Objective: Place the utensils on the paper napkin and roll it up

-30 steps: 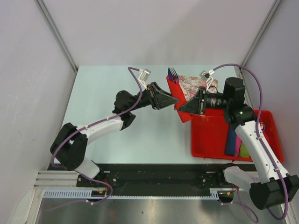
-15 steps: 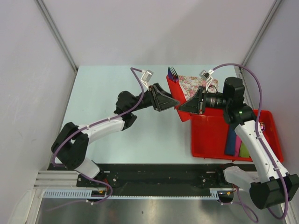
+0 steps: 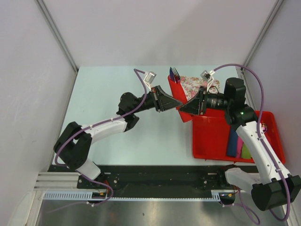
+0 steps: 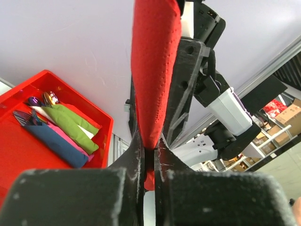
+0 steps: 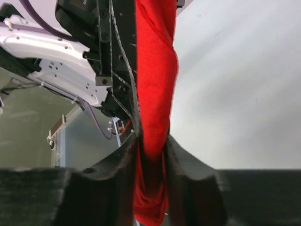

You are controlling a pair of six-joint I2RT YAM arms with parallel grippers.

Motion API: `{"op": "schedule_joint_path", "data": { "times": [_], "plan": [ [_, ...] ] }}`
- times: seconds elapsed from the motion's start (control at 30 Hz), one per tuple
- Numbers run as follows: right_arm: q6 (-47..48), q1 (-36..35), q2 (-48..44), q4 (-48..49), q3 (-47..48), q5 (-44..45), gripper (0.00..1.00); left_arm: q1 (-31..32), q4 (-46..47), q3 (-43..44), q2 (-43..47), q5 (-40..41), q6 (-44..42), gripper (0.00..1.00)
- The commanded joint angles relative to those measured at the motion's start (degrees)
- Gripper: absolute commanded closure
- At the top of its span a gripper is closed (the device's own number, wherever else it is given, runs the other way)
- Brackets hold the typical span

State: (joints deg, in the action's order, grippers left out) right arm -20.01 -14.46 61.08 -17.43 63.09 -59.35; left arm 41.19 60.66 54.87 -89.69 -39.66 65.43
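The paper napkin (image 3: 174,89) is a bright red roll held up off the table between both arms. Dark utensils (image 3: 174,73), fork tines among them, stick out of its far end. From the left, my left gripper (image 3: 179,103) is shut on the roll. In the left wrist view its jaws (image 4: 149,141) pinch the red paper (image 4: 155,70) tightly. My right gripper (image 3: 182,109) meets it from the right. Its fingers (image 5: 151,141) stand a little apart, both pressed against the thick red roll (image 5: 155,70).
A red tray (image 3: 211,136) lies at the right, with blue, pink and green napkin rolls (image 3: 237,143) at its near right end; they also show in the left wrist view (image 4: 61,132). A floral-patterned mat (image 3: 195,84) lies behind the grippers.
My left gripper has barely moved, and its jaws have shut again on the red roll. The right jaws have widened slightly around it.
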Motion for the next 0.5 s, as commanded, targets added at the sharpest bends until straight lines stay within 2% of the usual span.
{"op": "schedule_joint_path", "data": {
  "times": [0.0, 0.1, 0.2, 0.37, 0.47],
  "plan": [
    [3.66, 0.3, -1.4, -2.94, 3.62, 1.87, 0.54, -0.41, 3.23, 1.03, 0.74, -0.51, -0.56, 1.0],
    [4.1, 2.06, -1.93, -4.54, 4.58, 2.58, 0.4, -0.41, 3.14, 0.94, 0.83, -1.12, -1.18, 1.0],
    [3.4, 3.9, -1.75, -4.1, 5.9, 2.14, 0.34, -0.41, 3.14, 0.76, 0.92, -1.38, -1.88, 1.0],
    [0.77, 5.49, 0.0, -1.56, 8.71, 0.99, 0.33, 0.55, 1.74, 1.55, 0.92, -3.67, -4.78, 1.0],
    [0.41, 5.32, 1.41, -1.2, 9.59, 0.38, 0.36, 1.26, -0.81, 2.52, 1.18, -4.89, -7.33, 1.0]
  ]
}}
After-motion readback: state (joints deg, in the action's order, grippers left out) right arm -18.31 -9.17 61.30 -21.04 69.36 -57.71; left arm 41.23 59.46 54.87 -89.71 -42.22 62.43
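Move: The rolled red napkin with its utensils is held in the air between both grippers, its middle about 3 cm ahead of the right hand and level with it. From the left hand, which is already shut on the roll, that middle is some 2 cm ahead. The red tray's middle lies about 27 cm to the right hand's right, level fore and aft and some 31 cm below. The floral cloth is around 22 cm ahead of that hand, 9 cm right and 32 cm below. The right fingers, just starting to part, open wide and let go of the red roll, while the left fingers keep their pinch on it and stay nearly in place. The right hand backs off to the right and forward, then increasingly upward, ending about 3 cm higher and some 2 cm each right and forward, turning clockwise by around 5 degrees. ##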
